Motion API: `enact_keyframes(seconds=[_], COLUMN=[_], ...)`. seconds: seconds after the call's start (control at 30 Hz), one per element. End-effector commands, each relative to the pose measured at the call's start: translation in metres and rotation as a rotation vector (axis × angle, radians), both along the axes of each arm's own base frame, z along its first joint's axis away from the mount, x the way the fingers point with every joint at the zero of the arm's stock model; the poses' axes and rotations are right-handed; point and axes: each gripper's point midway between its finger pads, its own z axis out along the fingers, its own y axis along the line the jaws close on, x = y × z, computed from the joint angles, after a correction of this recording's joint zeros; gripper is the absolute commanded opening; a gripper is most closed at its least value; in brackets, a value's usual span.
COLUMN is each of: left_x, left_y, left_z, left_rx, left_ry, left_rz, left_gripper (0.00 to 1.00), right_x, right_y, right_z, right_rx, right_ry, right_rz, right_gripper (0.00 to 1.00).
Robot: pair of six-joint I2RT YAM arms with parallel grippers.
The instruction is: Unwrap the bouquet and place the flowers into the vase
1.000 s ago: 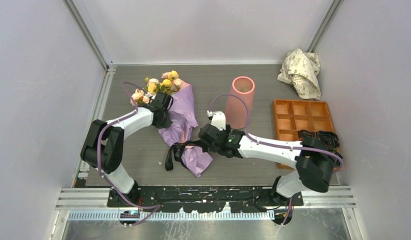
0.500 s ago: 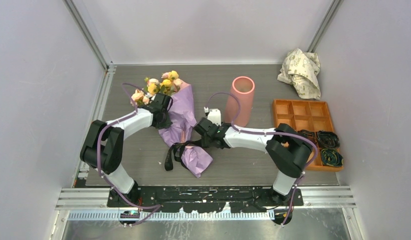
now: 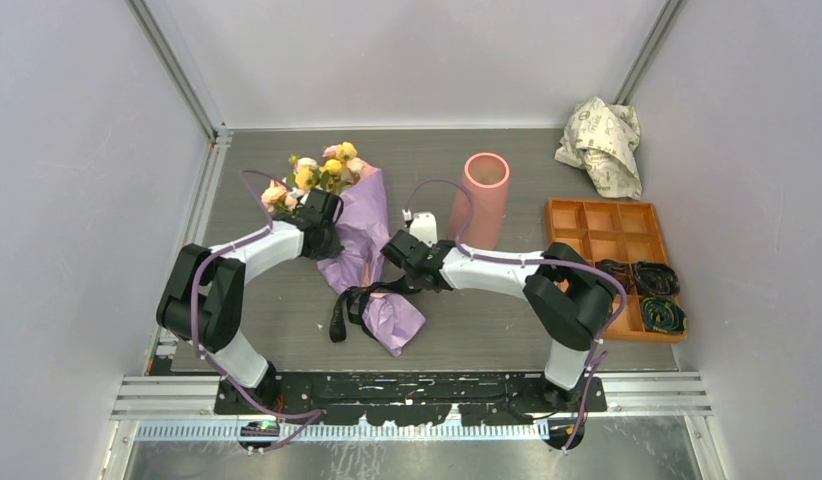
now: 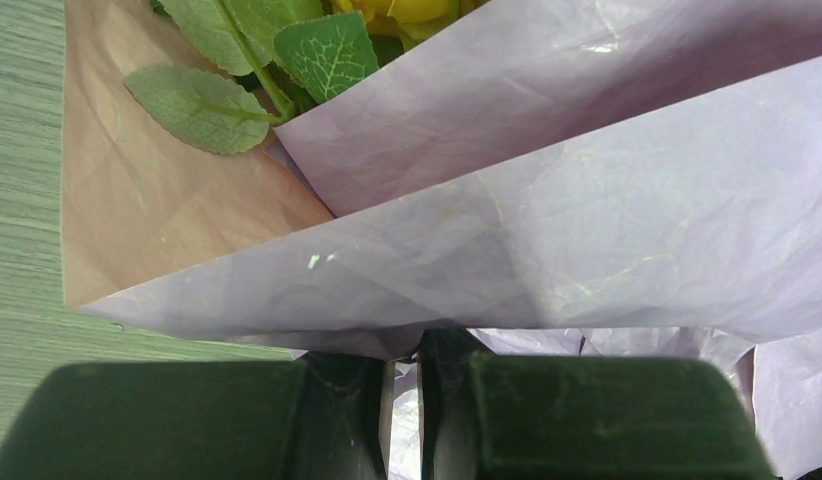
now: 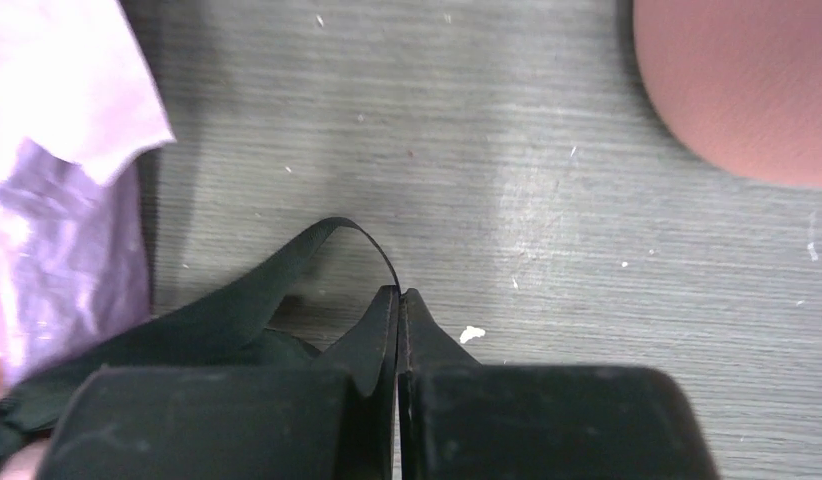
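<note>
The bouquet [image 3: 362,232] lies on the table in its lilac paper cone [image 4: 587,200], with the flowers [image 3: 322,170] and their green leaves [image 4: 327,52] spilling out at the far end. My left gripper [image 3: 329,238] [image 4: 405,350] is shut on an edge of that lilac paper. A black ribbon [image 3: 359,302] [image 5: 237,310] trails loose from the cone's narrow end. One loop of it is pinched in the tips of my right gripper [image 3: 395,278] [image 5: 399,293], which is shut just above the table. The salmon-pink vase [image 3: 480,200] [image 5: 747,80] stands upright right of the bouquet.
A crumpled printed white paper [image 3: 600,130] lies at the back right. An orange compartment tray [image 3: 607,235] sits on the right, with dark ribbon coils [image 3: 652,280] in its near cells. Grey walls enclose the table on three sides.
My right gripper has moved down toward the table and has closed on the black ribbon. Its elbow has folded in. The left arm has not moved.
</note>
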Motion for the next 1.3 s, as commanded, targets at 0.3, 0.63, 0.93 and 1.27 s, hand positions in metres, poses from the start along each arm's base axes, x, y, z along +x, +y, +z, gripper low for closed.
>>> enact_keyframes(seconds=[0.3,0.63,0.93,1.27], left_x=[-0.019,-0.025,-0.027,-0.025], left_y=[0.001,0.001,-0.001,-0.007], left_z=[-0.013,-0.017,-0.010,0.011], left_rx=[-0.013,-0.026,-0.043,-0.086], left_ry=[0.054,0.065,0.054,0.018], left_rz=[-0.009,-0.003,-0.007,-0.030], left_gripper=[0.11,0.10,0.10,0.11], right_x=[0.052,0.097,0.117,0.044], right_y=[0.043,0.073,0.066,0.059], right_z=[0.143,0.170,0.154,0.180], right_rx=[0.101,0.034,-0.047,0.130], right_ry=[-0.268,-0.362,-0.324,-0.308], right_rz=[0.078,0.091,0.058,0.154], right_gripper=[0.01,0.02,0.36,0.58])
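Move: The right gripper already pinches the black ribbon low over the table; the ribbon's knot on the bouquet lies about 7 cm to its left and 1 cm back. The wrap's lower end is some 7 cm back and 2 cm left; the pink vase stands about 9 cm ahead and 12 cm right; the flowers lie roughly 22 cm ahead and 14 cm left. From the left gripper, pinching the purple wrap, the knot is about 7 cm back and 5 cm right. Keep the ribbon pinched and pull it away from the knot, up about 15 cm while swinging forward and left above the wrap's right side, tipping the fingers outward nearly 20 degrees. Sink slightly as you reach farther forward, open to let the ribbon go, then start drawing back and a little right. Keep the left gripper's hold on the wrap, easing back about 1 cm near the end. ##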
